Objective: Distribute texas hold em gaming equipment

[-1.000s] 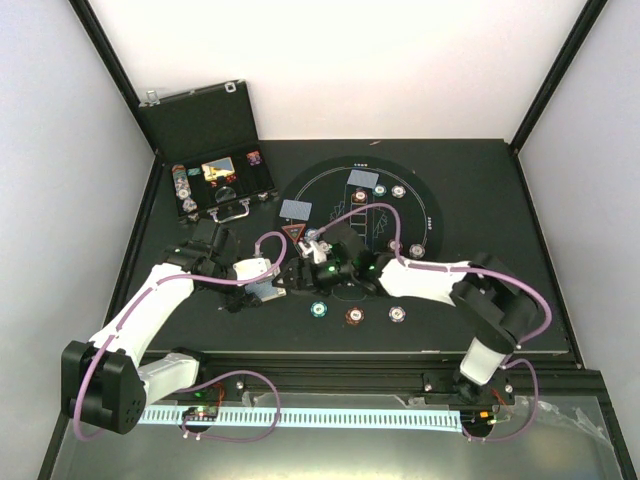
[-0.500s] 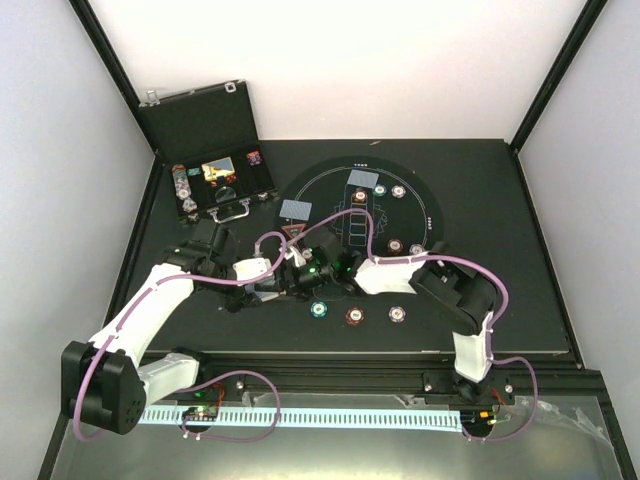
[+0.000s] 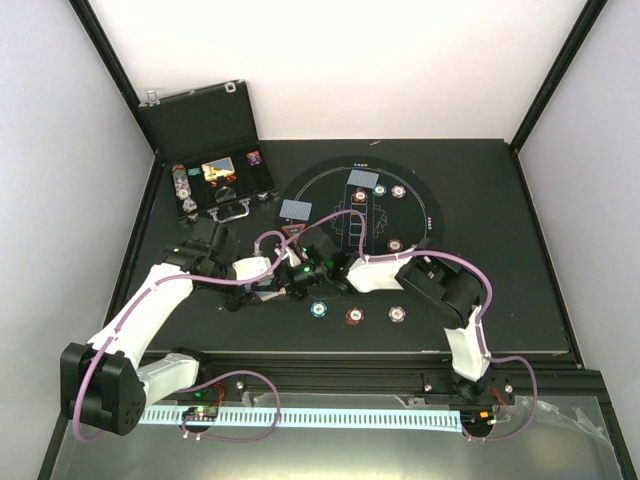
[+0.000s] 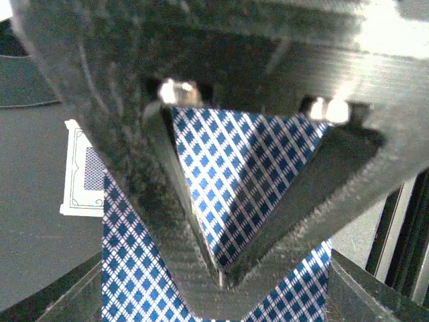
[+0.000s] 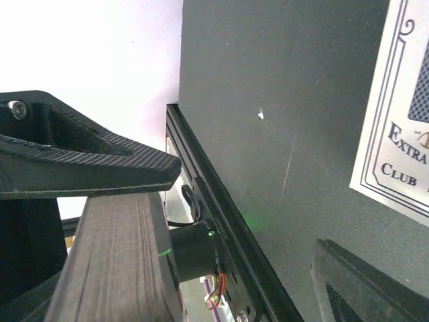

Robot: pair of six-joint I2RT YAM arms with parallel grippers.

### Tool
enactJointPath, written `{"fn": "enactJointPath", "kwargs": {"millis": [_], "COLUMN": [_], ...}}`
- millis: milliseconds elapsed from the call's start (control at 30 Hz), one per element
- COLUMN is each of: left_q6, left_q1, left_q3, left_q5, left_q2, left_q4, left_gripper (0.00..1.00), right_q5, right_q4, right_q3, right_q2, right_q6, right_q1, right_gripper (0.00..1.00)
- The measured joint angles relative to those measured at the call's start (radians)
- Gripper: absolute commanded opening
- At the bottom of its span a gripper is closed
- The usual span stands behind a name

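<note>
My left gripper (image 3: pixel 268 284) is shut on a deck of blue-checked playing cards (image 4: pixel 248 174) just left of the round mat. The right gripper (image 3: pixel 300 268) has reached across to it and is open. One of its fingers (image 5: pixel 87 161) lies across the deck's face; the other finger (image 5: pixel 362 282) stands well apart. Single cards lie at the mat's left rim (image 3: pixel 297 209) and at its far side (image 3: pixel 363 178). A teal chip (image 3: pixel 319 309), a brown chip (image 3: pixel 354 315) and a grey chip (image 3: pixel 397 314) sit in a row near the front.
The open black case (image 3: pixel 215 150) stands at the back left with more chips in its tray. More chips (image 3: pixel 396 244) lie on the round black mat (image 3: pixel 430 210). A loose card (image 4: pixel 84 168) lies on the table beside the left fingers. The table's front rail (image 5: pixel 221 221) is close.
The right arm has swung left across the mat until its gripper meets the left gripper and the deck, and its jaws have narrowed a little. The left arm has held still.
</note>
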Motion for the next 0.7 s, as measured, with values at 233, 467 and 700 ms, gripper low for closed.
{"fn": "enactJointPath", "kwargs": {"millis": [233, 467, 700], "left_q6": [0.000, 0.000, 0.000], "left_q1": [0.000, 0.000, 0.000], "left_q3": [0.000, 0.000, 0.000], "left_q5": [-0.001, -0.002, -0.005], "left_q2": [0.000, 0.000, 0.000], "left_q4": [0.001, 0.000, 0.000], "left_gripper": [0.01, 0.02, 0.01], "right_q5": [-0.007, -0.005, 0.006], "right_q4": [0.038, 0.051, 0.052], "right_q3": [-0.050, -0.112, -0.129], "right_q2": [-0.023, -0.084, -0.135], "right_q6": [-0.013, -0.029, -0.025], "right_q1": [-0.029, -0.068, -0.074], "right_gripper": [0.71, 0.50, 0.12]}}
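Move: The deck is still held in the left gripper, its middle roughly 2 cm to the right of that hand's point. From the right hand, whose finger is already over the top card, the deck's middle lies about 3 cm to the left, level in reach and some 2 cm lower. The card box is on the table about 8 cm below, 2 cm left and 1 cm ahead; the green chip is some 13 cm right and 7 cm back, and the red triangle 17 cm ahead and 6 cm right. Draw the right gripper to the right off the deck by about 4 cm, easing some 2 cm forward, with its finger dragging the top card along; dip barely at first, then lift about 2.5 cm while closing the fingers most of the way to pinch the card's edge. Keep the left gripper still, its fingers holding the deck. ##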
